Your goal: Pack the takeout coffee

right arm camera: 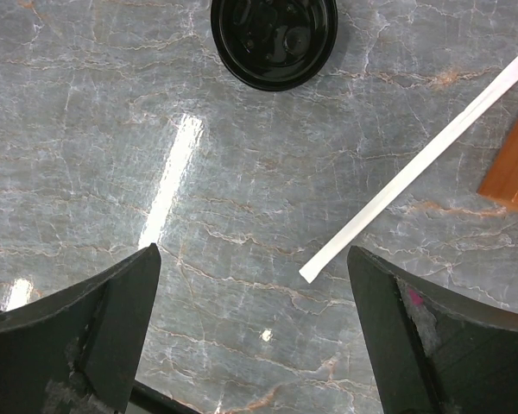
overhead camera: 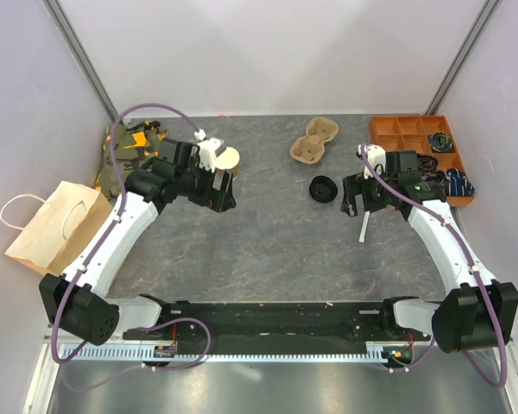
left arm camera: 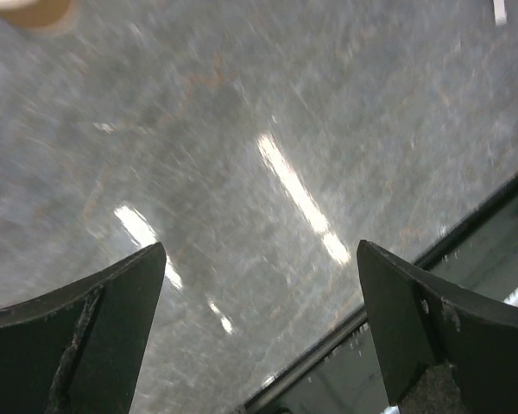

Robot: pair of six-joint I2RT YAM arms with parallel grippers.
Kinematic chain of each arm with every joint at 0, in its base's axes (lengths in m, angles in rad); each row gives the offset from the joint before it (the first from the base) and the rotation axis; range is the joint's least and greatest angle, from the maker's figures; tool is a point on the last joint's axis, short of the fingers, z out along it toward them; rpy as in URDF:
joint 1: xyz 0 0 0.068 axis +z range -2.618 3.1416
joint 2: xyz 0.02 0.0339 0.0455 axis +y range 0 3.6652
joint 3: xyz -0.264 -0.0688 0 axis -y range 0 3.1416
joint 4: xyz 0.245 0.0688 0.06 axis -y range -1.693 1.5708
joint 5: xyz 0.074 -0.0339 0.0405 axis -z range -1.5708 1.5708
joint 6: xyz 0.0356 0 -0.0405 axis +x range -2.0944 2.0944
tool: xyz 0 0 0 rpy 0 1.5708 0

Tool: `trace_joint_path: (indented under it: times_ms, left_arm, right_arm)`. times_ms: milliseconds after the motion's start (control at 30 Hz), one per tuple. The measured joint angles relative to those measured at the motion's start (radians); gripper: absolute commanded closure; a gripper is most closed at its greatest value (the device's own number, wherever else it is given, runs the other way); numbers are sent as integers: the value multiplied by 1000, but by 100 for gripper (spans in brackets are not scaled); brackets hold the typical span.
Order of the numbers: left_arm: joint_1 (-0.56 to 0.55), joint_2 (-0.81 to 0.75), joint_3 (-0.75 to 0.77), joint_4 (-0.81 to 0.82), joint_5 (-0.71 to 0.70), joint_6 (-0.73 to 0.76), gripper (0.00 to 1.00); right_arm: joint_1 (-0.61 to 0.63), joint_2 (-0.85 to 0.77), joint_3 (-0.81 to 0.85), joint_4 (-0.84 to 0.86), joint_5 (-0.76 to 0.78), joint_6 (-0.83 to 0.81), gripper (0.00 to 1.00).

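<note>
The tan paper cup (overhead camera: pixel 229 159) of the takeout coffee stands at the back left of the table, partly hidden behind my left wrist. Its black lid (overhead camera: pixel 323 188) lies apart from it near the middle, also at the top of the right wrist view as the lid (right arm camera: pixel 274 39). My left gripper (overhead camera: pixel 221 198) hangs open just in front of the cup, over bare table; the left gripper (left arm camera: pixel 259 250) holds nothing. My right gripper (overhead camera: pixel 349 200) is open just right of the lid, the right gripper (right arm camera: pixel 252 250) empty above the table.
A paper-wrapped straw (right arm camera: pixel 419 164) lies right of the lid. A pulp two-cup carrier (overhead camera: pixel 315 142) sits at the back, an orange compartment tray (overhead camera: pixel 397 129) at the back right. A brown paper bag (overhead camera: pixel 56 224) lies at the left edge, a camouflage-patterned item (overhead camera: pixel 121 155) behind it.
</note>
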Motion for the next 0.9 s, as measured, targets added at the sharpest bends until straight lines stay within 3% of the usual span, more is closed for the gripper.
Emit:
trace_joint_path:
  times_ms: [400,800,900]
  left_arm:
    - [29,111,265,81,-181,-19,0]
    - [267,488,585,55,-101,-66,0]
    - [299,565,618,32,-56,-66,7]
  right_arm:
    - [0,31,23,-4,1,0,2]
    - [0,79,51,-7,0,0,2]
    - [0,88,51,-8,0,0,2]
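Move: The paper cup stands about 18 cm ahead of the left hand, some 2 cm to its left and 15 cm below. The patterned bag lies about 23 cm ahead and 34 cm left; the double cup holder is about 32 cm ahead and 30 cm right, the black lid about 12 cm ahead and 32 cm right, all near table level. From the right hand the cup is roughly 14 cm ahead, 42 cm left and 11 cm below. Forward in one quick sweep, about 20 cm, the left hand goes towards the cup, rising some 8 cm at first and veering left by as much later, then sinking about 5 cm to finish above and to the left of the cup. It turns some 20 degrees counter-clockwise on the way; the fingers stay wide open and touch nothing. ##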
